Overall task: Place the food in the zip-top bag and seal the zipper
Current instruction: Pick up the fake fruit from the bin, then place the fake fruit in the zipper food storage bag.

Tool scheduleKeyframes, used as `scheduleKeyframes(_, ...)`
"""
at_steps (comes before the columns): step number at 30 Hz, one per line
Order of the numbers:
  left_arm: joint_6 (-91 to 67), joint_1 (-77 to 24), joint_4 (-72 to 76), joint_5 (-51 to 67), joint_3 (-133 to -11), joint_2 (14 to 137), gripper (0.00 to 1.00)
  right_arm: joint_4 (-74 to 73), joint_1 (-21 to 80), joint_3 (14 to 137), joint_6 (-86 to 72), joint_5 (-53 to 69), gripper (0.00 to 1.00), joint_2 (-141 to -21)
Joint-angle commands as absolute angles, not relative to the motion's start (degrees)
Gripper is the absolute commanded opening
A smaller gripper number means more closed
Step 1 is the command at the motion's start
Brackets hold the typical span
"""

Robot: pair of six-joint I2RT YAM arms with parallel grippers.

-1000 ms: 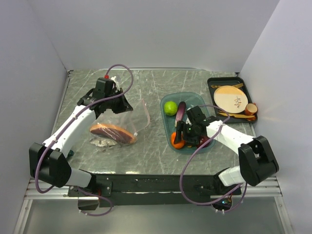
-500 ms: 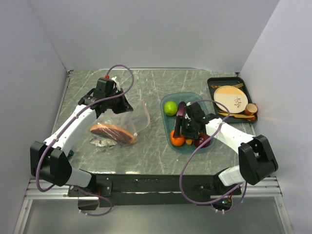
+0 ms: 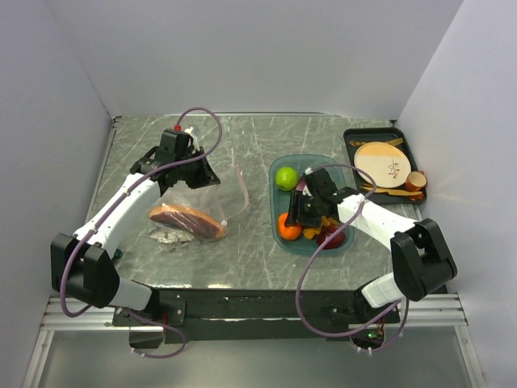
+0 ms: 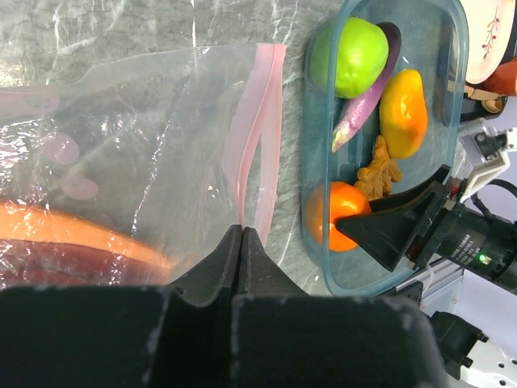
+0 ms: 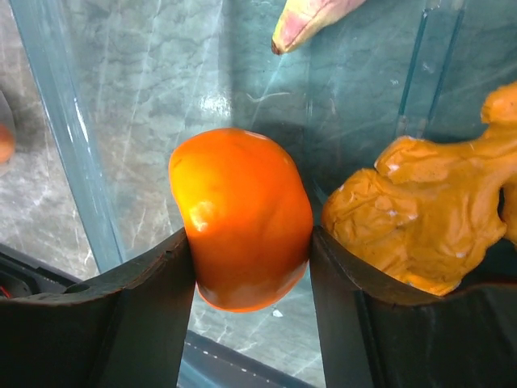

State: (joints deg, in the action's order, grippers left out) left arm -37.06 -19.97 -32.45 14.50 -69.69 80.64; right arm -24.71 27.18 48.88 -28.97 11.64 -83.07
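Observation:
My left gripper [image 3: 194,173] is shut on the edge of the clear zip-top bag [image 3: 220,194], right at its pale pink zipper [image 4: 260,129], and holds the mouth up. A brown-red fish slice [image 3: 187,220] lies inside the bag. The other food is in the teal tray [image 3: 275,206]: a green lime [image 3: 286,177], an orange [image 5: 242,214], a purple eggplant [image 4: 362,109], orange-yellow bits [image 5: 416,218] and a dark red apple [image 3: 332,238]. My right gripper [image 5: 250,263] reaches into the tray, and both of its fingers press the orange's sides.
A black tray [image 3: 352,137] with a beige plate [image 3: 381,163] and cups stands at the back right. White walls close in the table on three sides. The teal tray's wall [image 5: 69,162] runs just left of my right gripper.
My right gripper has shifted slightly left inside the tray and its jaws have narrowed onto the orange. The left arm and the bag have not moved.

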Motion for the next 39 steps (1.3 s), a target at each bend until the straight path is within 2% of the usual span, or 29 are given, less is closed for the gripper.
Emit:
scheduleKeyframes(1, -35.77, -20.21, -32.26, 13.97, -72.16, 80.24, 0.01, -25.4, 27.69, 53.43, -28.48, 11.34, 0.28, -77.7)
scheduleKeyframes(5, -35.51, -20.21, -32.52, 14.15, -72.25, 80.42, 0.01, -22.25, 27.69, 53.97, -27.07, 10.81, 0.28, -73.05)
scheduleKeyframes(10, -34.72, -20.22, -32.69, 15.38, -72.24, 79.89, 0.01, -21.01, 27.6, 57.3, -26.19, 12.91, 0.28, -74.09)
scheduleKeyframes(20, -36.21, -20.48, -31.11, 18.01, -73.21, 79.45, 0.01, -3.27, 28.82, 62.48, -36.29, 25.65, 0.27, -82.78)
scheduleKeyframes(29, -37.44, -22.23, -32.08, 17.75, -74.27, 79.01, 0.01, -6.24, 35.24, 74.61, -34.81, 27.6, 0.27, -96.94)
scheduleKeyframes(32, -37.44, -22.76, -32.52, 17.75, -75.14, 79.63, 0.01, -7.2, 37.09, 78.3, -34.2, 28.64, 0.31, -100.71)
scheduleKeyframes(34, -37.53, -23.2, -32.61, 17.32, -75.67, 79.89, 0.01, -9.39, 38.14, 82.24, -33.05, 29.45, 0.38, -104.22)
scheduleKeyframes(35, -37.53, -23.29, -32.52, 17.31, -75.93, 79.81, 0.01, -11.41, 38.49, 83.14, -32.7, 29.44, 0.44, -104.93)
scheduleKeyframes(36, -37.53, -23.38, -32.61, 17.31, -76.55, 79.89, 0.01, -11.51, 38.76, 83.49, -32.43, 29.36, 0.54, -105.29)
scheduleKeyframes(39, -37.27, -23.47, -33.05, 16.88, -77.87, 79.63, 0.01, -8.36, 38.76, 80.08, -33.04, 28.74, 0.72, -103.28)
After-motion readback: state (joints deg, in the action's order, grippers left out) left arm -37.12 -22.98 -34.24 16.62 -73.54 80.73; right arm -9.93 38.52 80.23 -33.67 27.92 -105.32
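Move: The right hand already grips the orange fruit in the bin. The open mouth of the zip-top bag lies about 16 cm to its left, 7 cm ahead and 8 cm higher. In the bin, the ginger is some 6 cm to its right and 1 cm back, the red apple 13 cm right and 3 cm back, the green apple 14 cm ahead. For the left hand, shut on the bag's zip edge, the mouth is about 5 cm right, 1 cm back, 6 cm below. Still pinching the orange fruit, the right hand lifts it about 12 cm out of the bin while reaching some 7 cm forward, then swings it nearly 20 cm left into the bag's mouth, sinking slightly at the end. The wrist rolls and turns roughly 30 degrees, bringing the fingers round to point more to the left. The left hand keeps its pinch on the zip edge, easing a little right and up. ##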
